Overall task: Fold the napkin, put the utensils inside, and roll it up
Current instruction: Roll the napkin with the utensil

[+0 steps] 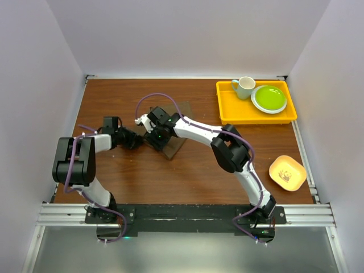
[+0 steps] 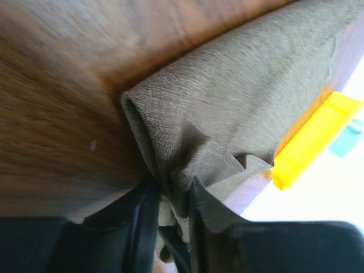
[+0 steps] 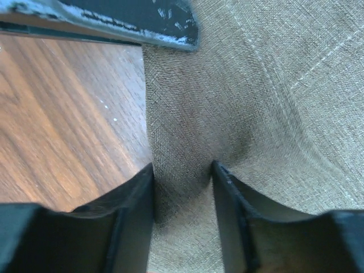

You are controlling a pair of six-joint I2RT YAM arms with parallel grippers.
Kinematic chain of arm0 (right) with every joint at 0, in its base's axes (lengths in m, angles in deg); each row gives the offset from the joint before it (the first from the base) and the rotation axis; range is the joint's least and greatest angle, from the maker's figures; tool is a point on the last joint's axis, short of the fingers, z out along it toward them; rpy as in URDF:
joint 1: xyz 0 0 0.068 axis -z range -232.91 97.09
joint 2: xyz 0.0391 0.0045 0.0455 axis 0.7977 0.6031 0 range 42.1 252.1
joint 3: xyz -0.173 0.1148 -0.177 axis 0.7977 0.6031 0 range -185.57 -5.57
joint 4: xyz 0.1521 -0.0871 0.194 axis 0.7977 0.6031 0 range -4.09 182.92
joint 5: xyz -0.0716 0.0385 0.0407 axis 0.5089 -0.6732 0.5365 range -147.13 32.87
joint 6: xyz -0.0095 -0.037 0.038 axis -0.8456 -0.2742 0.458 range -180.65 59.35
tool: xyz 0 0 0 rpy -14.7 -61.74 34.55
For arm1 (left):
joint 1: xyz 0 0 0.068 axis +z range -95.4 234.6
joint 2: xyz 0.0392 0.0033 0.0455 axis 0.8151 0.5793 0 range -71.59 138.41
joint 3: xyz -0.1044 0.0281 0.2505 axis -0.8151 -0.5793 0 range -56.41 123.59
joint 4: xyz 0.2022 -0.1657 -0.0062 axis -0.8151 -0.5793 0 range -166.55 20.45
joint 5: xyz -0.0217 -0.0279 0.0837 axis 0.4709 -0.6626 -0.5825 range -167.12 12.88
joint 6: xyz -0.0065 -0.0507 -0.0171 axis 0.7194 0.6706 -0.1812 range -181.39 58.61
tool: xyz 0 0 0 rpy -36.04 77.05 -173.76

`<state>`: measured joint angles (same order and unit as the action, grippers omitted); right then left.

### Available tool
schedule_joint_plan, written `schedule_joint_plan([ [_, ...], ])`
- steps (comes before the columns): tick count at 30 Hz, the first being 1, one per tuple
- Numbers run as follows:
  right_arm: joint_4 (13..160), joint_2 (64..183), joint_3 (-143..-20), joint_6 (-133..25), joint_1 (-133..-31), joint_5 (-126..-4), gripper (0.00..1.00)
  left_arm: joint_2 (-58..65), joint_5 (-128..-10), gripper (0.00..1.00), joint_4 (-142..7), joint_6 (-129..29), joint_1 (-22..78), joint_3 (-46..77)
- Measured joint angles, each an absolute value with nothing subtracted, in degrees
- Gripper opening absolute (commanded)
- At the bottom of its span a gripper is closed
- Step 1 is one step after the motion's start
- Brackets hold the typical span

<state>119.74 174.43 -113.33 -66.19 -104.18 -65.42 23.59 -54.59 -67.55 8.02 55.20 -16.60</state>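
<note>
The dark brown napkin [image 1: 174, 150] lies folded on the wooden table, mostly under my right arm. In the left wrist view the napkin [image 2: 239, 96] is bunched at its near corner, and my left gripper [image 2: 173, 190] is closing on that bunch. My left gripper [image 1: 135, 141] sits at the cloth's left edge. My right gripper [image 1: 154, 137] is just beside it, over the cloth. In the right wrist view my right gripper [image 3: 182, 168] stands open astride a low ridge of napkin [image 3: 256, 85], tips pressed into the fabric. The utensils are hidden.
A yellow tray [image 1: 256, 120] at the back right holds a pale cup [image 1: 245, 87] and a green plate [image 1: 269, 98]; the tray [image 2: 310, 142] also shows beyond the cloth. A small yellow bowl [image 1: 287, 172] sits near the right edge. White walls surround the table.
</note>
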Motion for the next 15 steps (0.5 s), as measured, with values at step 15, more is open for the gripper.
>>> schedule_joint_plan([
  [15,120.90,173.12,-111.91,-65.84,-111.39,-50.74,0.76,24.20,-54.83,0.06,-81.58,4.81,55.20,-10.42],
])
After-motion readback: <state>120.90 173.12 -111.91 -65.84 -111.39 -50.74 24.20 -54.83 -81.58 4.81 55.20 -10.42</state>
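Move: The folded napkin edge, near its left end, lies between my left fingertips, about 1 cm below the hand point; the napkin's near corner is some 12 cm to that hand's right and 7 cm back. My right hand stands over the same folded edge, about 1 cm below its half-open fingers, with that near corner roughly 6 cm right and 5 cm back. The napkin's flat body centres about 9 cm right and 10 cm ahead of it. I shut my left fingers on the folded napkin edge and pinch it, easing that hand back about 1 cm while its fingers tip more steeply down. Meanwhile I spread my right fingers wider around the fold and draw that hand back some 2.5 cm towards the bare table, staying low and tilting roughly 10 degrees so the fingertips swing forward and right. ##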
